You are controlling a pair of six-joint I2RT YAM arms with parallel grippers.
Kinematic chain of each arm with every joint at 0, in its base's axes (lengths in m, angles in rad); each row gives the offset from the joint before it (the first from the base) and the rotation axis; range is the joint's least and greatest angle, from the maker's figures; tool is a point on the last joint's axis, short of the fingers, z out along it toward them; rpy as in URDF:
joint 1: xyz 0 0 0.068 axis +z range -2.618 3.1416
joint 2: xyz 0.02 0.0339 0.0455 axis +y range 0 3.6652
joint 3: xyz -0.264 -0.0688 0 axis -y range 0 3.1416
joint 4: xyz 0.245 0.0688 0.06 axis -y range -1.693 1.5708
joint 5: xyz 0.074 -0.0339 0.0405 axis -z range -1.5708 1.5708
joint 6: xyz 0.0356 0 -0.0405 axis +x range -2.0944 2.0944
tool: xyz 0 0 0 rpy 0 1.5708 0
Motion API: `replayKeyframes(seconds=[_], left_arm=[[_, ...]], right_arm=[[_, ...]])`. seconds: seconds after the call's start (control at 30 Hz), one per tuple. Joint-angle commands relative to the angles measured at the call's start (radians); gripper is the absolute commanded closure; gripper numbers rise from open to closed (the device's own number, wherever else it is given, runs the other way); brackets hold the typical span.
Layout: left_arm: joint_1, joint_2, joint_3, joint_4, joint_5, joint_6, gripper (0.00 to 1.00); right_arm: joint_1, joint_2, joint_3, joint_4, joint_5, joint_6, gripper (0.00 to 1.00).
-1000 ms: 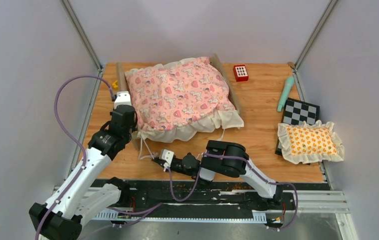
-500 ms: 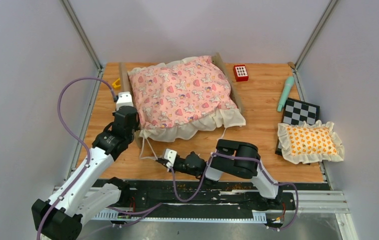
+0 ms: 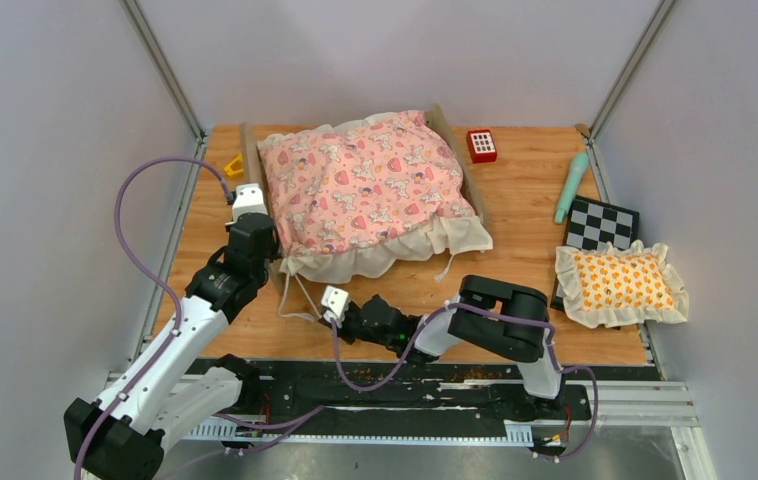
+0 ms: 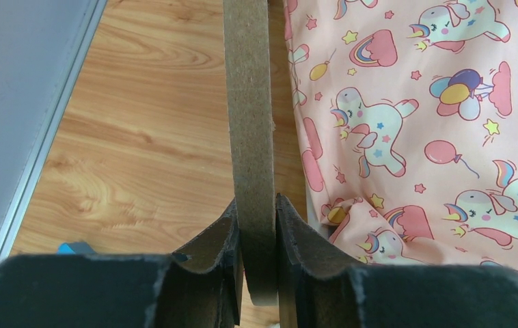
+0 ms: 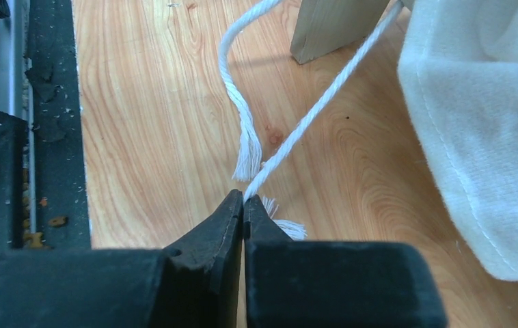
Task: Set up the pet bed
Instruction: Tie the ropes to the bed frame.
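Note:
The pet bed (image 3: 365, 195) lies at the back middle of the table, its pink unicorn quilt (image 4: 413, 123) heaped over the light-wood frame. My left gripper (image 3: 267, 262) is shut on the near end of the frame's left side rail (image 4: 249, 102), one finger on each face of the board, seen at the left gripper (image 4: 256, 225). My right gripper (image 3: 323, 318) is low in front of the bed. In the wrist view the right gripper (image 5: 244, 201) is shut on a white cord (image 5: 311, 113) that runs up toward the cream ruffle (image 5: 475, 137). The mattress is hidden.
An orange-patterned frilled pillow (image 3: 620, 282) lies at the right on a black-and-white checkered board (image 3: 602, 222). A teal stick (image 3: 570, 187), a red block (image 3: 481, 145) and a small yellow piece (image 3: 233, 168) lie at the back. Grey walls close both sides.
The right arm's elbow has swung to the right and its gripper has shifted a little right with the cord. The bed has moved slightly to the right.

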Motion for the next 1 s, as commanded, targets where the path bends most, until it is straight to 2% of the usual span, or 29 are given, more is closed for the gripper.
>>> replayKeyframes(seconds=[0.0,0.13,0.27,0.37,0.5,0.73,0.97], left_arm=[[0.0,-0.008,0.007,0.032,-0.021,0.05,1.0],[0.0,-0.006,0.01,0.033,-0.019,0.055,1.0],[0.0,-0.006,0.009,0.033,-0.016,0.055,1.0],[-0.001,-0.006,0.01,0.032,-0.016,0.057,1.0],[0.0,-0.007,0.011,0.032,-0.013,0.06,1.0],[0.0,-0.004,0.012,0.03,-0.007,0.058,1.0],[0.0,-0.028,0.028,0.014,0.03,0.059,0.83]], right_arm=[[0.014,-0.112,0.007,-0.22,-0.08,0.094,0.97],[0.015,-0.174,0.122,-0.524,-0.131,0.129,0.91],[0.014,-0.13,0.288,-0.852,-0.215,0.206,0.89],[0.014,-0.09,0.357,-0.975,-0.266,0.245,0.89],[0.014,-0.106,0.329,-0.98,-0.289,0.295,0.86],[0.015,-0.119,0.272,-1.025,-0.184,0.324,0.77],[0.015,-0.218,0.222,-0.927,-0.078,0.219,0.67]])
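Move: The held white rope's end is already pinched in the right fingertips, and the second rope's frayed end lies roughly 3 cm to their left and 2 cm lower. From the right hand, the foot of the bed frame's near left corner is about 8 cm ahead, 9 cm left and 2 cm lower; the bed cover's hem hangs some 9 cm ahead, 2 cm right and 3 cm higher. From the left hand, the held rope's end lies around 11 cm back, 10 cm right and 17 cm down. The held rope's end is let go as the right fingers open to about a third. The right hand lifts roughly 2 cm and draws back some 6 cm, away from the frame corner and towards the table's front edge, tipping its fingers about 30 degrees further down; it then sinks close to the table and drifts 3 cm right. The left hand stays put, still pinching the frame's left board. ##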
